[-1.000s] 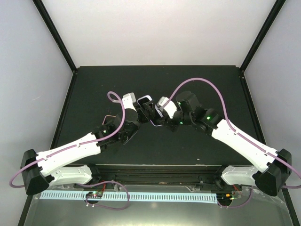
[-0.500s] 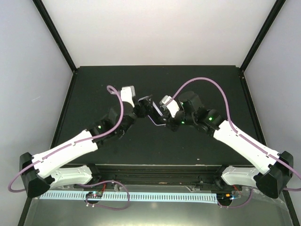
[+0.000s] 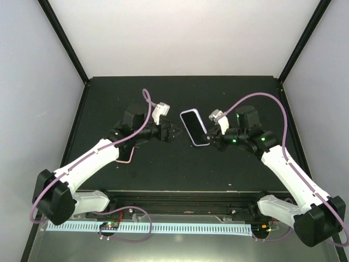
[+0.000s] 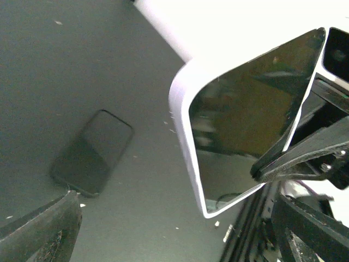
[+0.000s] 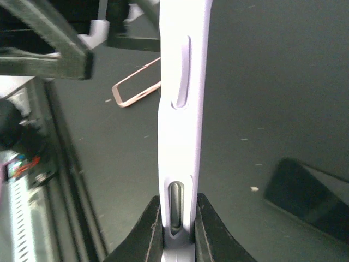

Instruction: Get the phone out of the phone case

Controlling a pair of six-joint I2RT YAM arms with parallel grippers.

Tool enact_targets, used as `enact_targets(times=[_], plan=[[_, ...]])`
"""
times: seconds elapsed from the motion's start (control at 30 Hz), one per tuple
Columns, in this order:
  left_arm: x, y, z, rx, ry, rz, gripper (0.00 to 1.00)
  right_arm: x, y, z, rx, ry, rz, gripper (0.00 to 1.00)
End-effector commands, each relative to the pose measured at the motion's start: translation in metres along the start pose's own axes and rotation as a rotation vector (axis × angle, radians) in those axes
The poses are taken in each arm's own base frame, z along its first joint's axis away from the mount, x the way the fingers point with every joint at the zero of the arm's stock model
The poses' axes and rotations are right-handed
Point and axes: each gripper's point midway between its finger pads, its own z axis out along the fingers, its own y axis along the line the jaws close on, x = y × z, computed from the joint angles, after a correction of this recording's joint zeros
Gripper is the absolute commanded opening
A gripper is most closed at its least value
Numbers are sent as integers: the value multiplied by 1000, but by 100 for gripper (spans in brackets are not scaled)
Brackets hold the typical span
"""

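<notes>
The phone (image 3: 193,124), dark screen up, sits in a pale lilac phone case (image 3: 199,143) and is held tilted above the table. My right gripper (image 3: 210,138) is shut on its lower end. In the right wrist view the case (image 5: 180,82) stands edge-on between my gripper (image 5: 179,213), with both fingers pressed on its sides. My left gripper (image 3: 173,132) is open just left of the phone and apart from it. In the left wrist view the glossy screen (image 4: 245,109) and the case rim (image 4: 182,125) hang ahead of my open gripper (image 4: 180,240).
A rose-gold bumper frame (image 3: 126,156) lies on the black table by the left arm and also shows as a frame (image 5: 136,90) in the right wrist view. A dark phone-shaped slab (image 4: 92,153) lies flat on the table; the same slab (image 5: 311,196) shows beside the case.
The left gripper opened and let go of the cased phone. The right gripper shut on the phone and carried it to the right.
</notes>
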Motion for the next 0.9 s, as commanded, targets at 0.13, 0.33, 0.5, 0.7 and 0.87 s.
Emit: enact_targets(times=[0.13,0.33,0.5,0.7,0.87], plan=[[-5,-53,-15,319,-107,120,88,6,59,-8,-375,-69,-80,1],[-4,-62,-17,434,-188,91,67,10,78,-13,-531,-88,-29,1],[-8,-77,-25,481,-245,102,52,7,79,-13,-561,-100,4,1],[-8,-88,-35,511,-289,115,49,5,73,-9,-560,-112,50,1],[2,-86,-30,509,-275,99,42,2,72,-9,-570,-119,55,1]])
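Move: The phone in its lilac phone case, still pinched by the right gripper, has its middle about 8 cm right and 2 cm ahead of the left gripper, roughly level with it, and some 5 cm left, 5 ahead and slightly above the right gripper. The left gripper is about 14 cm left and 3 cm ahead of the right gripper. On the table, some 25 cm below the left gripper, the black phone lies 14 cm right and 9 ahead, the pink-cased phone 22 cm left and about level fore-and-aft. Keep the right gripper shut on the phone case and draw it back about 6 cm and 3 cm left, tipping its fingers up and turning it counter-clockwise some 20 degrees. Bring the left gripper back alongside, about 6 cm, then up 4 and slightly right, fingers tipping up some 25 degrees, closing to about half open around the phone case's left long edge. ##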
